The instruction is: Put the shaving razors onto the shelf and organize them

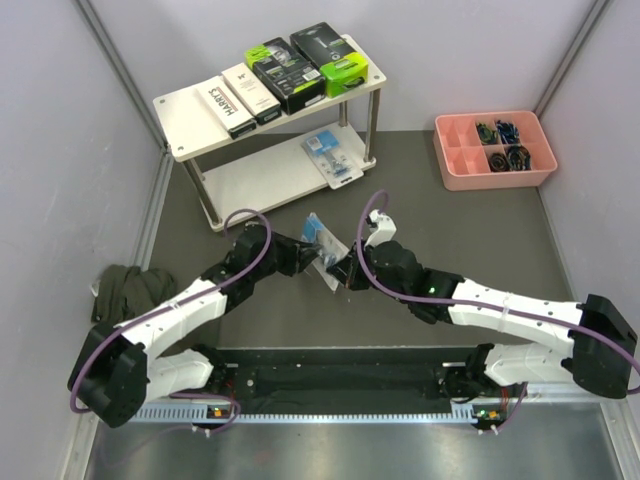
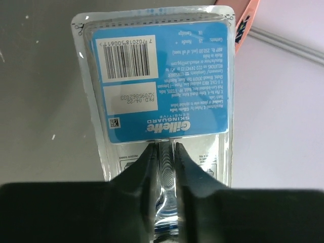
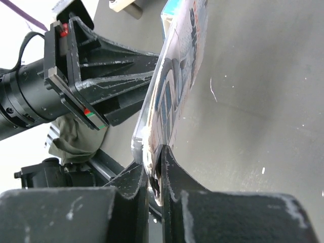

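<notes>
A clear blister pack with a blue card (image 1: 322,243) hangs over the dark mat in front of the shelf (image 1: 190,115), held from both sides. My left gripper (image 1: 301,256) is shut on its clear lower part (image 2: 157,81), the fingers (image 2: 147,167) pinching the razor's handle bubble. My right gripper (image 3: 154,169) is shut on the pack's bottom edge (image 3: 174,96), opposite the left gripper (image 3: 116,81). The top board carries two white Harry's boxes (image 1: 228,106) and two black and lime-green packs (image 1: 283,73). A second blue blister pack (image 1: 333,158) lies on the lower board.
A pink compartment tray (image 1: 493,150) with small dark items stands at the back right. A dark green cloth (image 1: 125,290) lies by the left wall. Grey walls close in both sides.
</notes>
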{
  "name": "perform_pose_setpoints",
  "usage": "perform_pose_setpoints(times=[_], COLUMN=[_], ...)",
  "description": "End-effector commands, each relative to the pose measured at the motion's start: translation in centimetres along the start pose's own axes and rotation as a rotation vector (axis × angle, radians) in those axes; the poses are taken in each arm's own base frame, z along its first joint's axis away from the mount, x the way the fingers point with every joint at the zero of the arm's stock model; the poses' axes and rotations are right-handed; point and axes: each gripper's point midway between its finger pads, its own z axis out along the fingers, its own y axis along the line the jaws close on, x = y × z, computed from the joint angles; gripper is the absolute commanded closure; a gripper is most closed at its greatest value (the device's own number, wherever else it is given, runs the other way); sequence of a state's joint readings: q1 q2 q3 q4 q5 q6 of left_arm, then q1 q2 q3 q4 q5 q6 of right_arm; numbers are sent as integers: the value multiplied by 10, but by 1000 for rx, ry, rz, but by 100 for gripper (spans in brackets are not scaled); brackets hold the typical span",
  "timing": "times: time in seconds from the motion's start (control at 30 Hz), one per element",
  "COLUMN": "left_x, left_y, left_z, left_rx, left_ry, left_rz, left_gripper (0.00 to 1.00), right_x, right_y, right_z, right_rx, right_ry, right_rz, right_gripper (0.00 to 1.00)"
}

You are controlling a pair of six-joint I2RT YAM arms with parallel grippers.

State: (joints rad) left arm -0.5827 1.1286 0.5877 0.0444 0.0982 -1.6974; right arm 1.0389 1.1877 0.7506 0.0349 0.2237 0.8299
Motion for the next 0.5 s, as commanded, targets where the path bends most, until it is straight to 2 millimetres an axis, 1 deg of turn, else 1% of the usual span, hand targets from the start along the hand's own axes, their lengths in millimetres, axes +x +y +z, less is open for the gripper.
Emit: perform_pose_setpoints(times=[0.0, 0.07, 0.1, 0.13, 0.17, 0.2, 0.23, 0.27, 0.3, 0.33, 0.4, 0.43, 0.47], left_x=[11, 11, 8, 5, 4, 2, 2, 2, -2, -6, -12, -21, -27], left_y=[-40, -40, -40, -30, -32, -32, -26, -34, -32, -29, -26, -33, -19], left_z=[-11, -13, -14, -15, -19, -20, -22, -27, -30, -33, -43, -48, -54], left_rx=[111, 111, 105, 67, 71, 68, 51, 59, 33, 7, -66, -81, -153], left_ry=[38, 29, 13, 2, -5, -17, -15, -22, -40, -52, -71, -120, -125], left_rz=[172, 222, 236, 267, 288, 315, 392, 437, 474, 555, 631, 697, 723], left_gripper=[69, 60, 51, 44, 37, 14, 7, 1, 1, 1, 1, 1, 1], right_x=[-14, -14, -15, -16, -16, -16, -15, -17, -17, -17, -18, -18, -19], right_y=[3, 3, 3, 3, 3, 3, 3, 4, 4, 5, 5, 6, 7], right_z=[0, -1, -1, -1, -2, -2, -2, -3, -3, -3, -4, -5, -5], right_rx=[20, 21, 22, 22, 23, 22, 24, 19, 16, 14, 13, 10, 7], right_ry=[-49, -48, -50, -52, -53, -52, -51, -52, -53, -53, -56, -57, -58], right_rz=[-3, -6, -7, -8, -8, -8, -10, -10, -14, -15, -17, -18, -20], right_gripper=[100, 100, 100, 100, 100, 100, 100, 100, 100, 100, 100, 100, 100])
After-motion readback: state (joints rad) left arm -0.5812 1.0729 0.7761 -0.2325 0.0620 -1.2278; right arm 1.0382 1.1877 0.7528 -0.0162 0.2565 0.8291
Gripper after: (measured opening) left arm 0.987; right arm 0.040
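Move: The razor pack is still pinched by both hands, its middle within a centimetre or so of the left hand point. From the right hand, which grips the clear edge near the razor head, that middle lies some 4 cm ahead and 3 cm to the left, about level. The other razor pack, on the lower shelf, is roughly 25 cm ahead of the left hand, 3 cm to its right and 11 cm below. The razor pack passes wholly to the right hand: the left fingers, pinched on its handle, spread wide and let go. The left hand then lifts about 3 cm, drifting a little left late on, while its wrist rolls left side up and tips upward, some 25 degrees in all. The right fingers keep their grip, sagging about 1 cm down and to the right. ##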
